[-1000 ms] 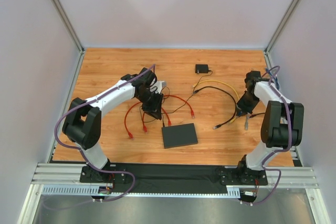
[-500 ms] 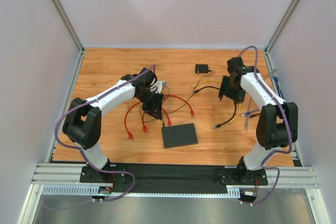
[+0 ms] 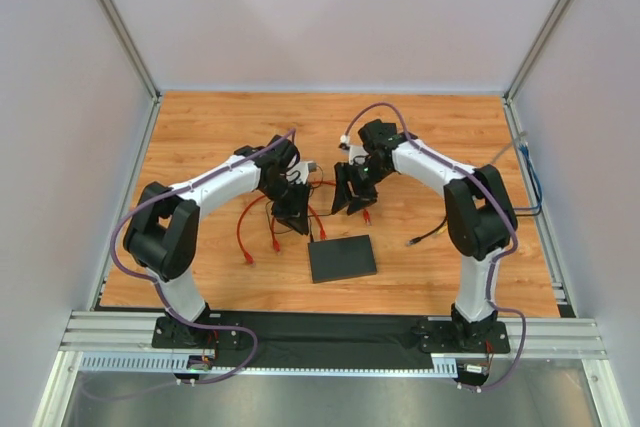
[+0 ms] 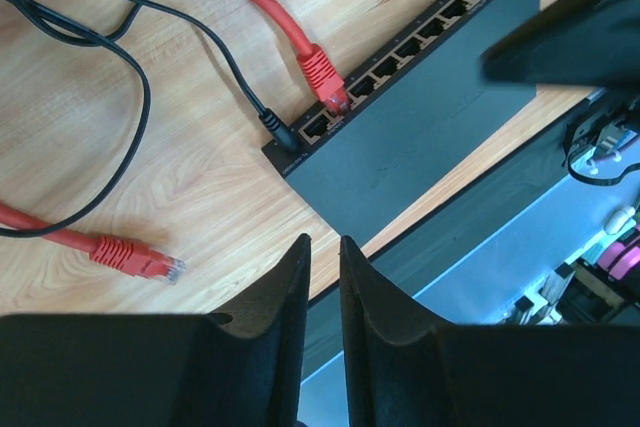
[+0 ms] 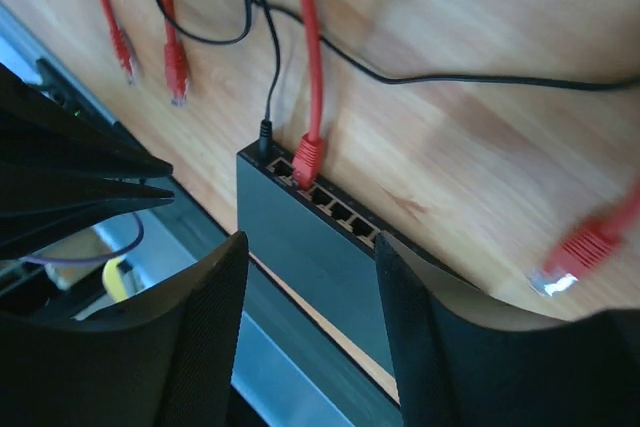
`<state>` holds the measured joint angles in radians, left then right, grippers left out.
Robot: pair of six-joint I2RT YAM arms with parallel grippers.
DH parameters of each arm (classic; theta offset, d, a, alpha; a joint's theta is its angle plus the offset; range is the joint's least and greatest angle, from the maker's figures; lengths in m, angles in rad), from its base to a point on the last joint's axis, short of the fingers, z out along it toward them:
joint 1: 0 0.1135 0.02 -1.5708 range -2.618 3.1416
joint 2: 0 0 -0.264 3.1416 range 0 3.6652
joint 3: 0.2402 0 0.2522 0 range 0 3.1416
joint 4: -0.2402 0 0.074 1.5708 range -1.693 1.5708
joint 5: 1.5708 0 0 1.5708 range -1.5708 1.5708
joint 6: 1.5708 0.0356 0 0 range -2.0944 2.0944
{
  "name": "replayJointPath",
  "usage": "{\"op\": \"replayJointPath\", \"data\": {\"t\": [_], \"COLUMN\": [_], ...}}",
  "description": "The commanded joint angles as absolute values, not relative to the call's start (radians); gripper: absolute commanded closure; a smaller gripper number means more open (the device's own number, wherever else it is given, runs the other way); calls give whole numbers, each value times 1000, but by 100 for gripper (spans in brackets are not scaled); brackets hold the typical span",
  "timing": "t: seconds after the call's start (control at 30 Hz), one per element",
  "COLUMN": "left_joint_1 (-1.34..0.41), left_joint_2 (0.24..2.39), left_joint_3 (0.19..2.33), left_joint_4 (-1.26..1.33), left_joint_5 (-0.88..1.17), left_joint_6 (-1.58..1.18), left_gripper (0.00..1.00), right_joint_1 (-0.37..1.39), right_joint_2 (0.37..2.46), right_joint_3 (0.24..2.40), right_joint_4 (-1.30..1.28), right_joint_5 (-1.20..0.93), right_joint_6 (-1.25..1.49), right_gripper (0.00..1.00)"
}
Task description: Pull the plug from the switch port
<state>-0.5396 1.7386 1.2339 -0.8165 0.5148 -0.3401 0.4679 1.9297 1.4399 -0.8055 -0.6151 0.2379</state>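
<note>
The switch (image 3: 342, 258) is a flat black box lying near the table's front. A red plug (image 4: 325, 82) sits in the second port from its left end, next to a black power lead (image 4: 273, 125). In the right wrist view the same red plug (image 5: 308, 160) stands in the switch (image 5: 300, 237). My left gripper (image 3: 293, 219) hovers just behind the switch's left end. In its wrist view the left gripper (image 4: 322, 247) shows only a narrow slit, with nothing in it. My right gripper (image 3: 348, 205) hangs behind the switch. Seen from the wrist, the right gripper (image 5: 310, 239) is wide open and empty.
Loose red cable ends (image 3: 248, 259) lie left of the switch, one (image 4: 135, 255) close to my left fingers and another (image 5: 575, 252) near my right fingers. A black cable end (image 3: 412, 242) lies to the right. Blue cables (image 3: 530, 179) hang at the right wall.
My right arm has swung from the table's right side to the middle, behind the switch, and its jaws have opened wide. My left gripper shifted slightly and narrowed a little.
</note>
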Motion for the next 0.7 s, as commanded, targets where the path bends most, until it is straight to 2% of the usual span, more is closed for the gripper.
{"op": "replayJointPath", "data": {"t": [0.0, 0.1, 0.67], "left_joint_1": [-548, -568, -597], "left_joint_2": [1758, 1793, 1904], "left_joint_3": [1221, 1223, 1276], "left_joint_4": [-784, -790, -819], "left_joint_5": [523, 492, 445], "left_joint_6": [-376, -374, -376], "left_gripper": [75, 75, 76], "right_joint_1": [499, 512, 525], "right_joint_2": [1991, 2043, 2138], "right_joint_3": [1482, 1473, 1401], "right_joint_4": [-793, -781, -689], "right_joint_5": [-810, -870, -923], "right_joint_6": [209, 222, 264], "right_gripper": [45, 52, 65]}}
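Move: The red plug still in the switch port lies some 5 cm back and 5 cm left of the right hand, about 6 cm below. From this hand, the black power plug sits 3 cm left of the red one, and a loose red plug lies 5 cm right and 1 cm back. The left hand is making for the switch's left corner, about 3 cm back, 2 cm right and 7 cm below it; the red plug in the port lies 5 cm right and 2 cm back. The right hand closes in on the red plug in the port, sweeping back, left and down about 4 cm each way, quick at first and then easing; its fingers narrow but stay open as the wrist tips them some 15 degrees back towards the base. The left hand sinks about 5 cm, drifting slightly back, towards the switch's left corner beside the power plug, fingers barely parted. ##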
